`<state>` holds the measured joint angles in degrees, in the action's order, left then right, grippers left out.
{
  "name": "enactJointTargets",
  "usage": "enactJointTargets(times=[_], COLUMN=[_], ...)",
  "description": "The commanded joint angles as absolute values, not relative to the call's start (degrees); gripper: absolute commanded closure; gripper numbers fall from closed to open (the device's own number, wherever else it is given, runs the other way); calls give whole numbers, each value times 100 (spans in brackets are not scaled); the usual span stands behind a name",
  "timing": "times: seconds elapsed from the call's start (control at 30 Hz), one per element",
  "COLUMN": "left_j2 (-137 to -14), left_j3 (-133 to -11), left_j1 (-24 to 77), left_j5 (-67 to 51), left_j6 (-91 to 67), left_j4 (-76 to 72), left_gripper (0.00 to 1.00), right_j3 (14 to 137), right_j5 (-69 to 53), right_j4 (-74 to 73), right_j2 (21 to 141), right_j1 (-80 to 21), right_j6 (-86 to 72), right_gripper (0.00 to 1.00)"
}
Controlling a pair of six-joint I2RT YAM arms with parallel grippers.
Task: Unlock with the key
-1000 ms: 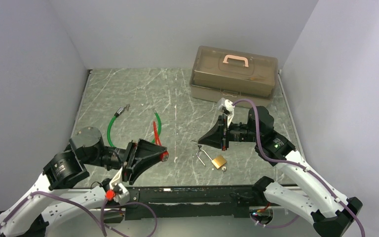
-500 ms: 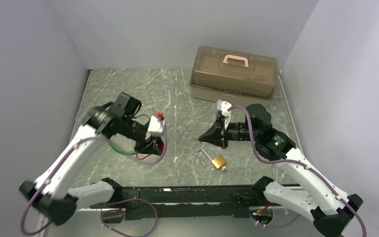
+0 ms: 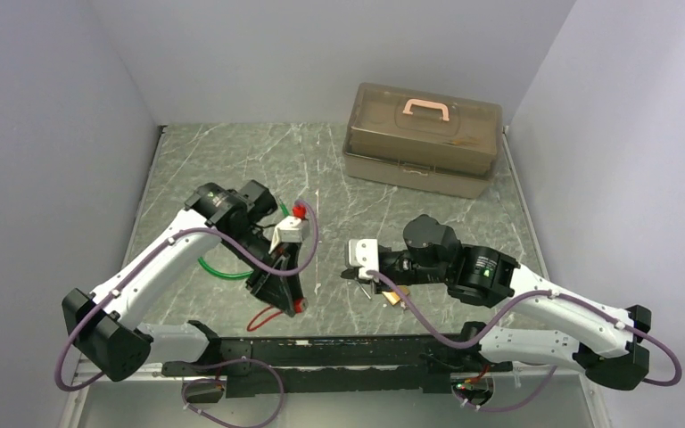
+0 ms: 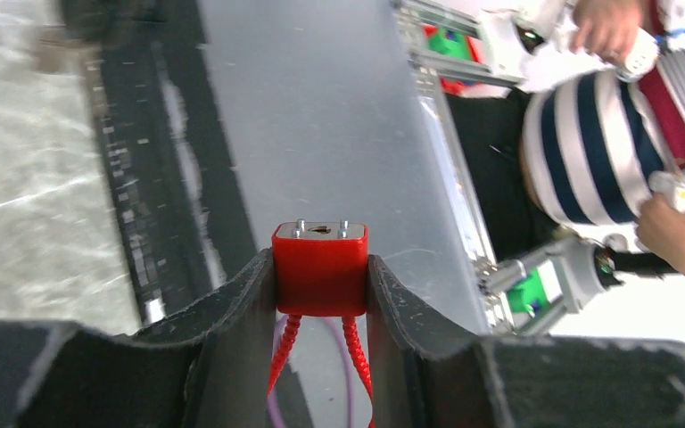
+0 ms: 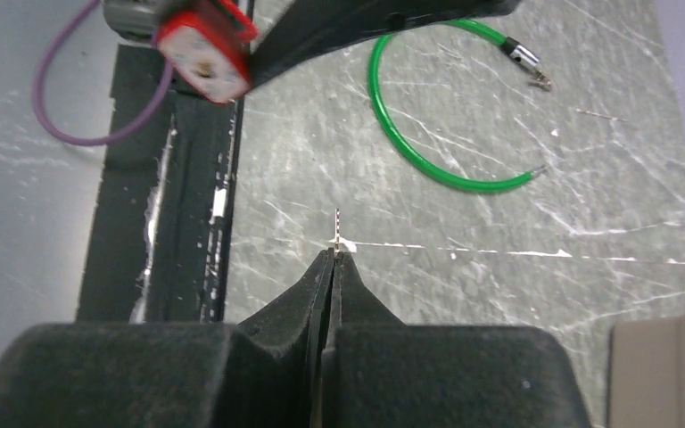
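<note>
My left gripper (image 4: 321, 269) is shut on a red padlock (image 4: 320, 275), whose keyhole face points away from the wrist and whose red cable shackle (image 4: 354, 357) hangs back between the fingers. From above, the red padlock (image 3: 298, 306) hangs at the table's near edge in the left gripper (image 3: 292, 301). My right gripper (image 5: 332, 259) is shut on a thin key (image 5: 336, 234), seen edge-on and sticking out of the fingertips. It points toward the red padlock (image 5: 205, 49), still well apart from it. In the top view the right gripper (image 3: 350, 275) lies low, right of the lock.
A brass padlock (image 3: 396, 299) with its shackle open lies on the table, partly hidden under the right arm. A green cable (image 5: 437, 152) lies left of centre. A brown toolbox (image 3: 424, 138) with a pink handle stands at the back right. The black front rail (image 5: 192, 223) runs below the lock.
The left arm has dropped lower and turned and now points the red padlock nearly level toward the near edge. The right arm has dropped lower and moved left and nearer, over the brass padlock.
</note>
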<state>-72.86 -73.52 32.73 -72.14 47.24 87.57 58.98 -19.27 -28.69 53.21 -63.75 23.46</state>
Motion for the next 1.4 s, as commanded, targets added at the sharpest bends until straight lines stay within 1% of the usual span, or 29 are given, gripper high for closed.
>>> enactJointTargets(times=[0.0, 0.27, 0.47, 1.0, 1.37], left_j2=[-7132, -7427, -7581, -7700, -7590], left_j3=[-7139, -7273, -7313, -7419, -7415], left_j1=[3745, 3747, 3798, 4007, 4062], left_j5=[-8003, -7875, -7919, -7788, -7831], left_j6=[5043, 5028, 5045, 5082, 5090], left_j4=[9045, 9052, 9057, 9060, 9054], left_gripper=[97, 98, 100, 100, 100], right_j3=[6080, 6557, 6475, 6794, 6917], right_j5=[-1333, -1433, -1662, -1680, -1518], right_j4=[-2974, -3587, -3419, -3509, -3366], right_j2=[5193, 5275, 5111, 5533, 5794], right_j1=[-6670, -7114, -7341, -8058, -8152], right_j6=[3088, 3447, 3457, 3539, 3589], right_gripper=[100, 100, 100, 100, 100])
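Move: The red lock, pinched in the left fingers, lies about 9 cm to the left of the right hand and 6 cm back, roughly level with it; the brass padlock on the table is some 12 cm to the right, 4 cm ahead and 25 cm below. From the left hand, the key in the right fingers is about 8 cm to the right and 6 cm ahead at much the same height. Still pinching the key, the right hand draws back about 7.5 cm and drifts some 2 cm left towards the red lock, swinging its fingers nearly 20 degrees counter-clockwise and rolling slightly, to bring the key in front of the keyhole. The left hand keeps its grip on the lock, backs off about 2.5 cm early and edges a little right, then holds nearly still. ##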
